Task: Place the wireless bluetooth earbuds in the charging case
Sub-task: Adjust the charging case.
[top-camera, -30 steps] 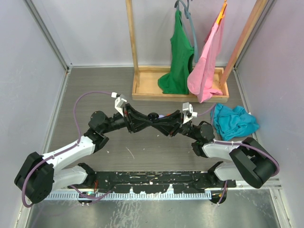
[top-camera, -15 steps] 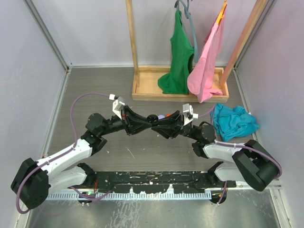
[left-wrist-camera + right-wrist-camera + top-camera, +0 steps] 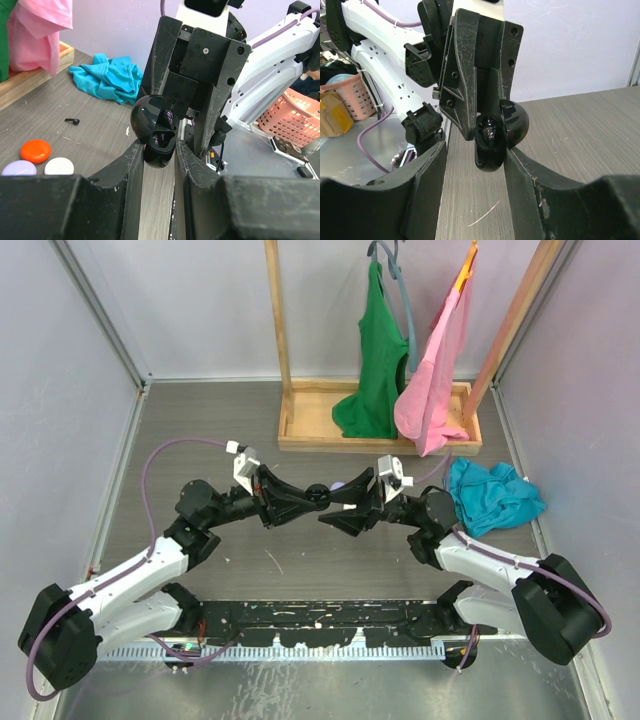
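Note:
My left gripper (image 3: 158,150) is shut on the black charging case (image 3: 156,131), held above the table with its round lid hinged open. The two cavities inside the case are dark and glossy; I cannot tell if a bud sits in them. My right gripper (image 3: 475,150) faces it head-on and stands open, its right finger beside the charging case (image 3: 491,142) and a wide gap on the left. In the top view both grippers meet mid-table around the case (image 3: 318,492). One black earbud (image 3: 73,120) lies on the table. The other earbuds are out of view.
Orange (image 3: 35,150), lilac (image 3: 20,168) and white (image 3: 59,166) round discs lie on the table. A teal cloth (image 3: 493,495) is at the right. A wooden rack (image 3: 378,430) with green and pink garments stands at the back. A pink basket (image 3: 295,117) sits beyond the table.
My right gripper has opened off the case and turned a little. My left gripper has kept hold of the case and shifted slightly left.

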Controlling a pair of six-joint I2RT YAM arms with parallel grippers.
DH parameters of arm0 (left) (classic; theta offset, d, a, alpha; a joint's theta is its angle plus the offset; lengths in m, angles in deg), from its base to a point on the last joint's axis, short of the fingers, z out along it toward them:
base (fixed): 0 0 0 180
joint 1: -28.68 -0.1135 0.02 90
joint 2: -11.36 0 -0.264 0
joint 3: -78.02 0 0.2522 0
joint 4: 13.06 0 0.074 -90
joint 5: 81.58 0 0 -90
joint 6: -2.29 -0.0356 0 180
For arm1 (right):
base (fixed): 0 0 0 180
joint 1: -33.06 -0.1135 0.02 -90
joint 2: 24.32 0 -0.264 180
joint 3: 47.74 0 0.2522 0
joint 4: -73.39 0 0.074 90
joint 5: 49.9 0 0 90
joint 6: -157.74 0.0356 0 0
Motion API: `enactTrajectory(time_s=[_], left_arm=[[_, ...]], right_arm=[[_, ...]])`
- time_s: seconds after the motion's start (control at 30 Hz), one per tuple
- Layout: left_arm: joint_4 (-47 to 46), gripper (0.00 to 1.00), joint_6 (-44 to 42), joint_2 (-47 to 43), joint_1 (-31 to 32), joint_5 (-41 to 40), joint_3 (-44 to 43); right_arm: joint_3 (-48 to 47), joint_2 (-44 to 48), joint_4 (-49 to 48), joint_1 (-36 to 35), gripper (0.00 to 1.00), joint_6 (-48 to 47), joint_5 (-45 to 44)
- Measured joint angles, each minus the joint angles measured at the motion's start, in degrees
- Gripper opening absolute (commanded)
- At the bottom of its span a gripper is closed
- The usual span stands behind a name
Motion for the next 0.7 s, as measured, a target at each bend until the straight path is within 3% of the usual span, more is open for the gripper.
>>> enactTrajectory(time_s=[0.37, 0.57, 0.7], left_arm=[[3.7, 0.00, -1.8, -1.4, 0.0, 1.4, 0.0], [4.9, 0.01, -2.2, -2.4, 0.3, 2.0, 0.0], [5.2, 0.14, -2.4, -2.9, 0.3, 2.1, 0.0]], right_arm=[[-0.4, 0.1, 3.6, 0.4, 0.38, -0.4, 1.9], [-0.6, 0.0, 3.6, 0.7, 0.17, 0.6, 3.1], [-0.9, -1.2, 1.7, 0.9, 0.08, 2.6, 4.1]])
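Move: Between the left fingertips the charging case is already held, its middle some 2 cm to that hand's right. From the right hand, open around the case's other side, it lies about 2 cm left and 1 cm ahead, level with it. On the table, roughly 18 cm below the left hand, lie the lilac disc 18 cm ahead and 7 cm right, the orange disc 19 cm ahead and 12 cm right, and the white disc 13 cm ahead and 10 cm right. Closing its half-open fingers, the right hand sinks about 1 cm and turns a few degrees counter-clockwise, coming to pinch the free side of the case. The left hand keeps its hold and eases back about 1 cm and slightly down, bringing the case back between the closing right fingers. ##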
